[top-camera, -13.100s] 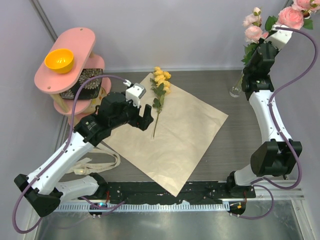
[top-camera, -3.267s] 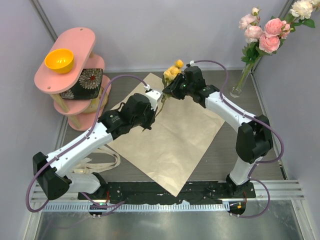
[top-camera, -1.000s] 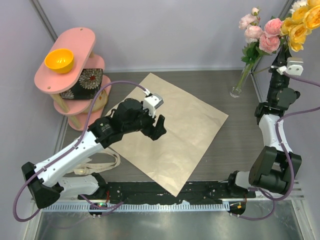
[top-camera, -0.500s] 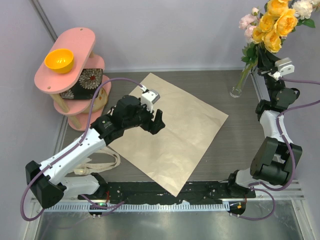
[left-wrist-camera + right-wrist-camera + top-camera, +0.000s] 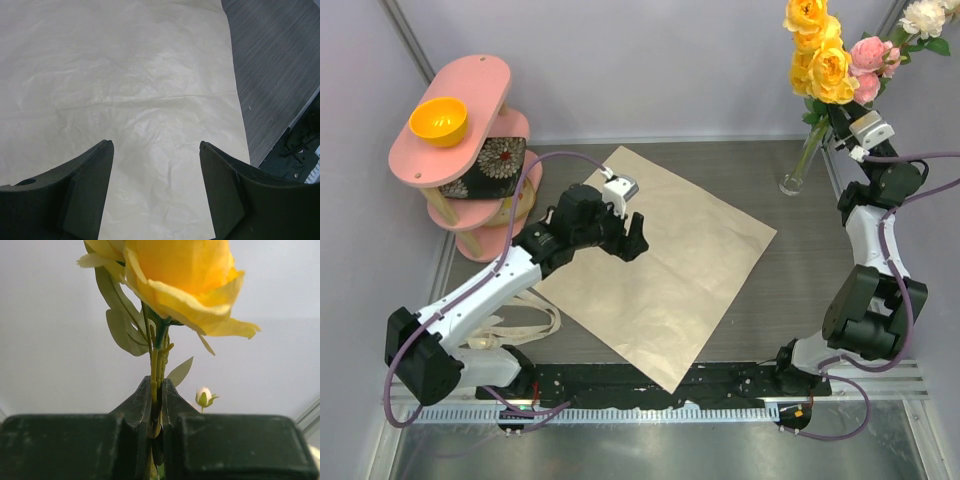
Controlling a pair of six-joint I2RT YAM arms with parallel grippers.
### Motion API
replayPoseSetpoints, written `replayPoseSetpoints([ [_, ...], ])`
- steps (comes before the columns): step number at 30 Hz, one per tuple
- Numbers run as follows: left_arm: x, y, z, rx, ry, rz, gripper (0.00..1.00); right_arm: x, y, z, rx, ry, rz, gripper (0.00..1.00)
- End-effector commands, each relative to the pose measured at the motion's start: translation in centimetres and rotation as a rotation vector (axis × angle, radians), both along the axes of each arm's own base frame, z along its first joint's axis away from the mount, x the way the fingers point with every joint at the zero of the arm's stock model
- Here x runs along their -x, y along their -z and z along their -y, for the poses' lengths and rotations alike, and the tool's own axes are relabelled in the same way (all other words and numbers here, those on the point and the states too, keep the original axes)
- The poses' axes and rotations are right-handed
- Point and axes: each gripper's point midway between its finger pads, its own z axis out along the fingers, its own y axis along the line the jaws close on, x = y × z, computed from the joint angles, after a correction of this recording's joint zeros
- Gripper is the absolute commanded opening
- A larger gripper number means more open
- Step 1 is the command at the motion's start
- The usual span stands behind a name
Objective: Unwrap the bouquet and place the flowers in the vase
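My right gripper [image 5: 839, 112] is shut on the stems of the yellow flowers [image 5: 819, 52], held upright high at the back right, just above and right of the vase [image 5: 791, 178]. The slim clear vase holds pink flowers [image 5: 870, 55] and a white one [image 5: 925, 16]. In the right wrist view the stems sit pinched between the gripper's [image 5: 157, 382] jaws, under a yellow bloom [image 5: 182, 270]. The bouquet's kraft paper [image 5: 670, 265] lies flat and open. My left gripper [image 5: 634, 240] hovers open over the paper [image 5: 125, 75], empty [image 5: 156, 145].
A pink tiered shelf [image 5: 450, 110] at the back left carries an orange bowl [image 5: 438, 120] and a floral black box [image 5: 490, 165]. Cream ribbon [image 5: 515, 330] lies by the left arm. Grey walls close the back and sides. Bare grey table [image 5: 280, 60] lies past the paper's edge.
The right gripper has carried the yellow flowers leftward, from the far right edge to just above the vase. The left gripper has drifted slightly down and to the right, still open.
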Motion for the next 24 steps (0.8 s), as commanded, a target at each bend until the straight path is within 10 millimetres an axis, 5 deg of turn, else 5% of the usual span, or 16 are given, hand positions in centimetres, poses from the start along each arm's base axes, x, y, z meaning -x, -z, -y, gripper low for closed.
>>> replayPoseSetpoints([
  [1, -1.5, -1.3, 0.3, 0.073, -0.008, 0.027, 0.73, 0.9, -2.7, -1.0, 0.156, -0.001, 0.160, 0.01],
  [24, -2.9, -0.5, 0.0, 0.085, -0.025, -0.009, 0.73, -3.7, 0.1, 0.9, 0.134, -0.013, 0.059, 0.01],
])
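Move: The right hand, already gripping the yellow roses by their stems, has the vase about 12 cm ahead and 5 cm to its right, its middle some 36 cm below. The pink roses standing in the vase are about 11 cm ahead and 7 cm right, near hand height; the white rose is roughly 16 cm ahead and 17 cm right, similarly high. From the left hand, the vase lies some 27 cm ahead, 44 cm right and 11 cm below. Still pinching the yellow roses' stems between its shut fingers, the right hand carries them forward about 4.5 cm towards the vase, soon sinking to end some 2.5 cm lower. Early on its wrist rolls about 5 degrees, left side dipping. The open left hand drifts about 2 cm forward over the paper, touching nothing. ##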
